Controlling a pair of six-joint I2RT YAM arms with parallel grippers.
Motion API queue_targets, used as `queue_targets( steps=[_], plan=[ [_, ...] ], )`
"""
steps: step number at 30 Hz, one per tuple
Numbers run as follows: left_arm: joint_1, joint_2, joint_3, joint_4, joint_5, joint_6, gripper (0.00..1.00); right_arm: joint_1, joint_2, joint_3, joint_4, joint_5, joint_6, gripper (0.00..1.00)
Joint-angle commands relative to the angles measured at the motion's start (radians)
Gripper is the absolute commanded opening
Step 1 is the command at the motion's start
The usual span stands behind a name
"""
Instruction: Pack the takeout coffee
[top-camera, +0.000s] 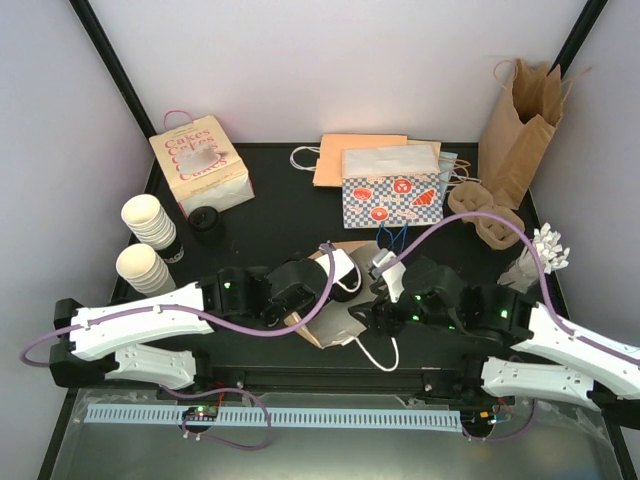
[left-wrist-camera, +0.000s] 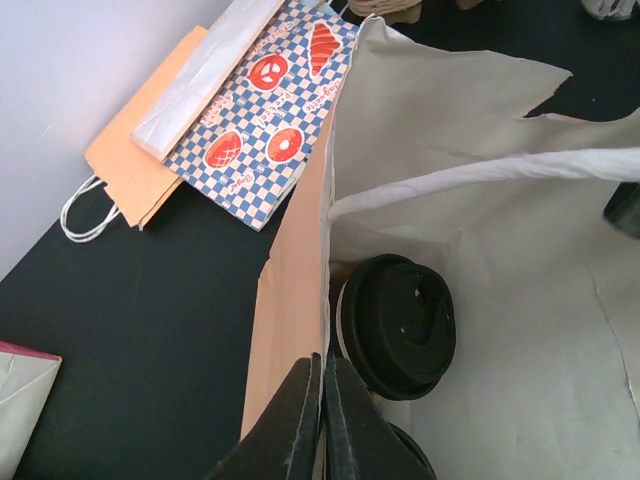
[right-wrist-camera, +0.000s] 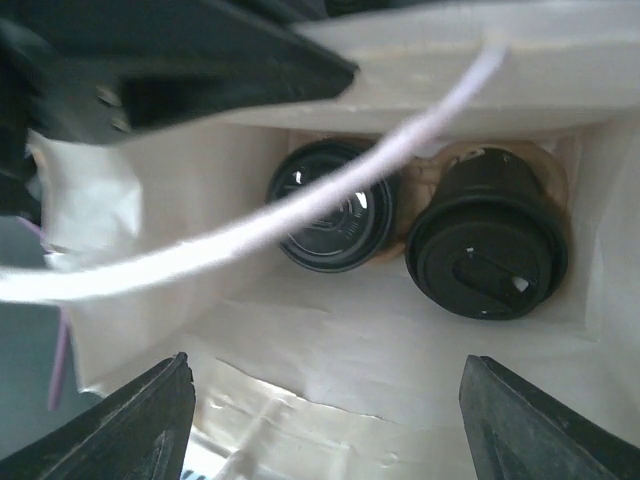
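Two takeout coffees with black lids (right-wrist-camera: 487, 250) (right-wrist-camera: 335, 205) stand side by side in a brown carrier at the bottom of an open paper bag (top-camera: 340, 322). In the left wrist view one lid (left-wrist-camera: 397, 325) shows just inside the bag's tan wall (left-wrist-camera: 290, 290). My left gripper (left-wrist-camera: 325, 357) (top-camera: 300, 285) is shut on that wall's upper edge. Over the bag's mouth my right gripper (right-wrist-camera: 325, 365) (top-camera: 395, 300) is open, with nothing between its fingers. The bag's white handle (right-wrist-camera: 300, 215) crosses in front of the left cup.
Two stacks of lidless cream cups (top-camera: 148, 222) and loose black lids (top-camera: 205, 222) stand at the left. Behind are a cream "Cakes" box (top-camera: 200, 165), a blue checkered bag (top-camera: 392, 198), a tall brown bag (top-camera: 520, 130), pulp carriers (top-camera: 485, 212) and white stirrers (top-camera: 540, 255).
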Motion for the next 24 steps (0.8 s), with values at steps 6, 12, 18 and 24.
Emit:
queue_targets(
  steps=[6,12,18,24],
  plan=[
    [0.007,0.006,0.031,0.060,0.054,-0.008,0.05,0.008,0.094,-0.069,0.023,0.169,0.131,0.74],
    [0.006,0.014,0.016,0.061,0.126,-0.012,0.05,0.008,0.182,-0.065,0.034,0.264,0.220,0.74],
    [0.005,0.029,0.016,0.065,0.108,-0.075,0.05,0.008,0.252,-0.068,0.045,0.292,0.322,0.75],
    [0.016,0.054,0.057,0.041,0.034,-0.228,0.05,0.007,0.191,-0.099,0.069,0.324,0.380,0.76]
  ],
)
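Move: The right hand, open, is over the bag's mouth. The black-lidded coffee cup it heads for is about 8 cm ahead, 4 cm left and 17 cm below; the second cup stands some 6 cm nearer the base and 6 cm farther left than that one. The near white handle loop hangs about 9 cm back and 4 cm right, some 6 cm lower. From the left hand, the first cup is about 4 cm ahead, 6 cm right and 17 cm below. The left fingers keep their pinch on the bag's rim and draw it about 2 cm to the right, tipping down slightly, while the right hand sinks some 8 cm into the bag and reaches about 5 cm forward towards the farther cup. The right wrist swings clockwise by roughly 25 degrees, its fingers staying wide open; no touch on the cups can be seen. ##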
